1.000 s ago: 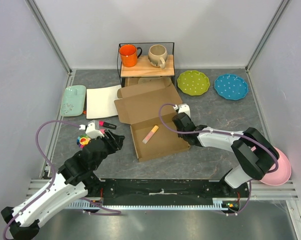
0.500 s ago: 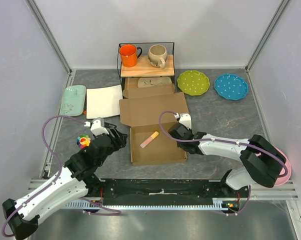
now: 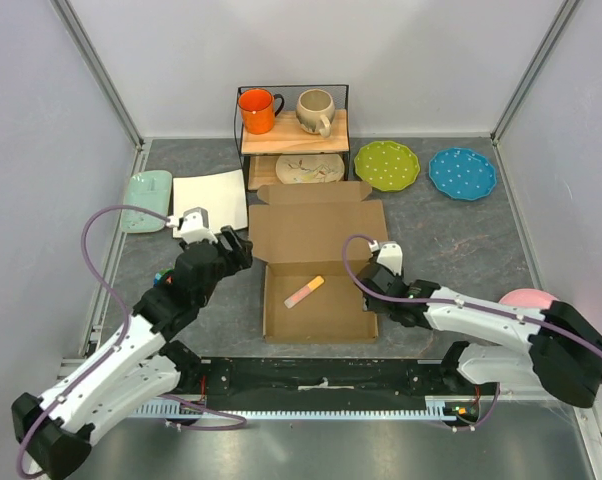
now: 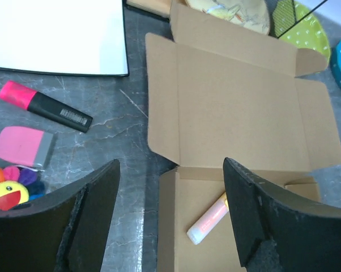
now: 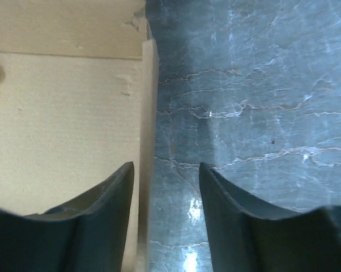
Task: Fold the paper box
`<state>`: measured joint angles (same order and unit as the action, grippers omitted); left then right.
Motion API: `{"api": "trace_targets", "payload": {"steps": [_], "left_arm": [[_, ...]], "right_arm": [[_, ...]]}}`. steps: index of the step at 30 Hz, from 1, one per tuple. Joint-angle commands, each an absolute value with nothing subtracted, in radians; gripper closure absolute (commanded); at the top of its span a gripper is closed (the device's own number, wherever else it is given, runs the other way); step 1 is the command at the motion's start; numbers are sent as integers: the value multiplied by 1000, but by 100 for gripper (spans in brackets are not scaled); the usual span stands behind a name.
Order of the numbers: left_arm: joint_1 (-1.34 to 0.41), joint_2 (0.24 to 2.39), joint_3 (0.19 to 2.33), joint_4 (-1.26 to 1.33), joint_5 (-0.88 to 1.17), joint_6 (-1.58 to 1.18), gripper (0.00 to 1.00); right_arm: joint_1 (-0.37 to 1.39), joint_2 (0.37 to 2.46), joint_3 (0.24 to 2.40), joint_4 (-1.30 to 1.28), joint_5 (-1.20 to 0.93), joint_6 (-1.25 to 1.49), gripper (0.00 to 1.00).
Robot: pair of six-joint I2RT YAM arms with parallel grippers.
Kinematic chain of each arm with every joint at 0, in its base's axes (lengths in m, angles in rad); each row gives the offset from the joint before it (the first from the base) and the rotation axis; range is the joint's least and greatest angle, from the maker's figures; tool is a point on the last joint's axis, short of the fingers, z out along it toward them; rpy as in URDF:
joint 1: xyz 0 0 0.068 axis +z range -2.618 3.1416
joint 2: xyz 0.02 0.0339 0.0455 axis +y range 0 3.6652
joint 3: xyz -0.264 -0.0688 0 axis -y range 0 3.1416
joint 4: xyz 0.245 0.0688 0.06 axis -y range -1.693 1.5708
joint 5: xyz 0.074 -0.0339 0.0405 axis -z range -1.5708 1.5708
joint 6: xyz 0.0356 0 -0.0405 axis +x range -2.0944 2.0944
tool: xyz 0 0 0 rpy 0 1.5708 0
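Note:
The brown paper box (image 3: 316,318) lies open and square to the table's front, its lid (image 3: 316,228) flat behind the tray. A pink-orange tube (image 3: 304,292) lies inside the tray. My left gripper (image 3: 237,250) hovers by the box's left rear corner, open and empty; in the left wrist view its fingers (image 4: 97,209) frame the left wall (image 4: 166,221) and the tube (image 4: 210,219). My right gripper (image 3: 372,289) is open astride the right wall (image 5: 148,130). One fingertip (image 5: 116,184) is over the tray floor, the other over the table, neither pressing the cardboard.
Behind the box stands a rack (image 3: 293,130) with an orange mug, a beige mug and a plate underneath. A green plate (image 3: 386,165) and blue plate (image 3: 462,172) lie back right, a white square plate (image 3: 211,200) and mint tray (image 3: 146,200) back left. A highlighter (image 4: 46,107), eraser (image 4: 20,147) and flower toy (image 4: 9,187) lie left.
The box turned from skewed to square with the table's front edge. My right gripper opened off the right wall and drew nearer. My left gripper moved up to the box's left rear corner, opening wider.

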<state>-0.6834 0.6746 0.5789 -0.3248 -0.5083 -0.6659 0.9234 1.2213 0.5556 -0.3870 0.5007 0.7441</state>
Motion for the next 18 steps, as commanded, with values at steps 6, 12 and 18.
{"api": "trace_targets", "payload": {"steps": [6,12,18], "left_arm": [[-303,960,716,-224,76,-554,19],[-219,1194,854,-209,294,-517,19],[-219,1363,988,-239,334,-466,19]], "right_arm": [[927,1020,658,-514,541,723,29],[927,950,750,-543,545,681,27],[927,899,810,-548,537,635,26]]}}
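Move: The open lid's middle lies some 9 cm ahead of the left hand, 14 cm to its right and 17 cm below; the black highlighter is about 4 cm ahead and 9 cm left of that hand, as low. From the right hand, its fingers astride the tray's right wall, the lid's middle is roughly 13 cm ahead and 12 cm left, and the orange-capped marker level with it and 15 cm left, slightly lower. Right hand, opening wider, rises about 12 cm off the tray's right wall; left reaches 10 cm forward, dipping, towards the lid. ##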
